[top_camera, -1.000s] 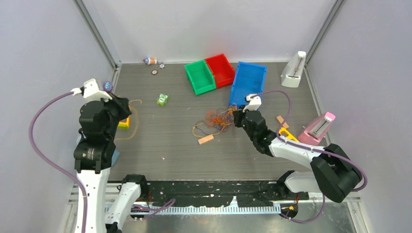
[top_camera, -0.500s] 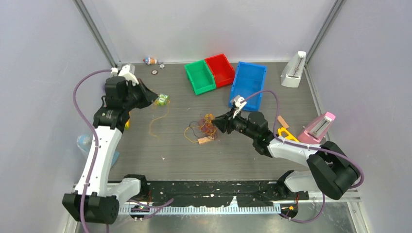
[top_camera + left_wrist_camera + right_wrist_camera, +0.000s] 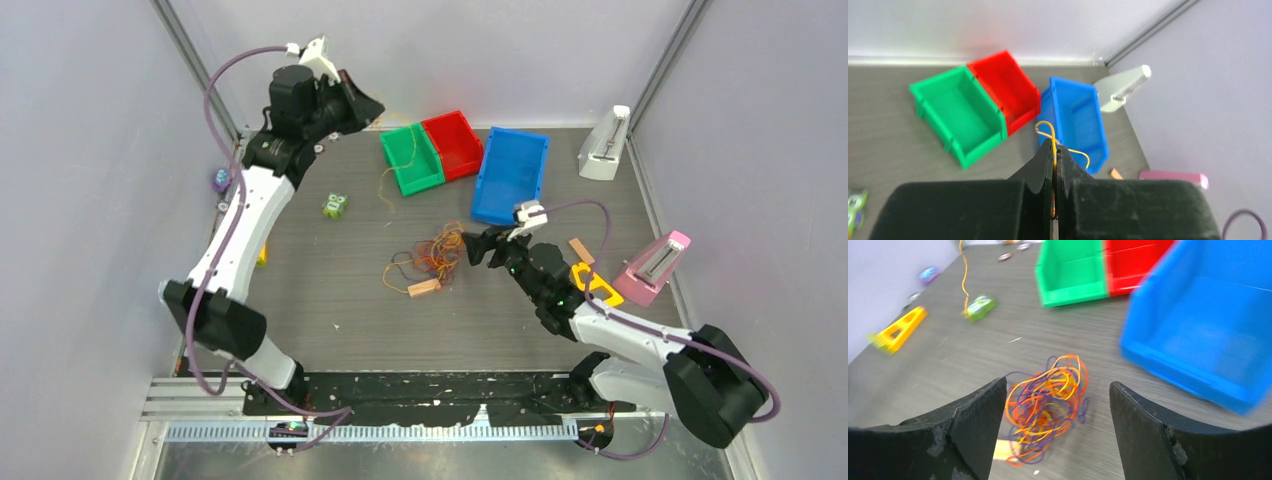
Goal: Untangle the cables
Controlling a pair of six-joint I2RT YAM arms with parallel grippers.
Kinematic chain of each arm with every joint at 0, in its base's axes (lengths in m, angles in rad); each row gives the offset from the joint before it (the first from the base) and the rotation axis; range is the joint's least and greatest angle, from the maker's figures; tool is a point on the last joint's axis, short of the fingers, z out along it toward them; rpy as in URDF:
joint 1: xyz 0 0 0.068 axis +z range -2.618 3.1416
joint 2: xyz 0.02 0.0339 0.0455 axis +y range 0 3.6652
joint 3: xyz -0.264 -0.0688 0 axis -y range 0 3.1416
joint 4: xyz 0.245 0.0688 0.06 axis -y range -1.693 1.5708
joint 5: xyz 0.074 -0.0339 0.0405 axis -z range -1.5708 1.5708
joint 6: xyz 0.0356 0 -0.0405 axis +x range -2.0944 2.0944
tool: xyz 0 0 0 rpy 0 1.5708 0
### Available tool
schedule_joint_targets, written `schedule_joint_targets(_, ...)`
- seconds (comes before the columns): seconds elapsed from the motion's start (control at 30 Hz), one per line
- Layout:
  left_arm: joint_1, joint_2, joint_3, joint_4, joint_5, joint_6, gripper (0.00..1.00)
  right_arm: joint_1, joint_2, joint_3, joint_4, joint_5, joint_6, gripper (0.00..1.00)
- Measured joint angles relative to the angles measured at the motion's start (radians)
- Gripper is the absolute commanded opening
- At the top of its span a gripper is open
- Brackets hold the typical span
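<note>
A tangle of orange, yellow and purple cables (image 3: 432, 255) lies on the grey table mid-scene, next to a tan block (image 3: 424, 288). My right gripper (image 3: 472, 249) is just right of it, low and open; in the right wrist view the tangle (image 3: 1048, 405) lies on the table ahead between the spread fingers of the gripper (image 3: 1058, 385), touching neither. My left gripper (image 3: 375, 108) is raised high at the back, near the green bin. It is shut (image 3: 1055, 148) on a single yellow cable (image 3: 1053, 142), which hangs down as a thin strand (image 3: 384, 180) apart from the tangle.
Green bin (image 3: 410, 160), red bin (image 3: 452, 143) and blue bin (image 3: 512, 175) stand at the back. A green toy (image 3: 335, 205) sits left of centre. A white stand (image 3: 604, 145), a pink stand (image 3: 655, 265) and a yellow piece (image 3: 592, 280) are on the right.
The left arm swung from the left side up and toward the back, carrying the yellow cable off the table. The right gripper opened, let go of the tangle and drew back slightly.
</note>
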Motion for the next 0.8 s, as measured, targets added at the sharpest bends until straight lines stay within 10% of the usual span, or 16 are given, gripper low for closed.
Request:
schedule_joint_targets(0.37, -0.004, 0.592, 0.576, 0.136, -0.006, -0.082, 0.0, -0.001, -0.155, -0.095, -0.063, 0.404, 0.043, 0.77)
schedule_joint_targets(0.8, -0.005, 0.783, 0.545, 0.171, -0.106, -0.077, 0.0, -0.003, -0.177, -0.099, -0.068, 0.465, 0.042, 0.76)
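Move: The left hand still grips the yellow cable; the green bin lies about 20 cm ahead, 6 cm right and 36 cm below. The red bin is 25 cm ahead and 17 cm right, the tangle 5 cm back and 14 cm right. From the open right hand, the tangle lies roughly 6 cm ahead, 8 cm left and 17 cm below; the wooden block is level and 12 cm left, the blue bin 27 cm ahead and 10 cm right. Left carries the yellow cable about 20 cm forward, then down towards the green bin; open right swings rightward. ##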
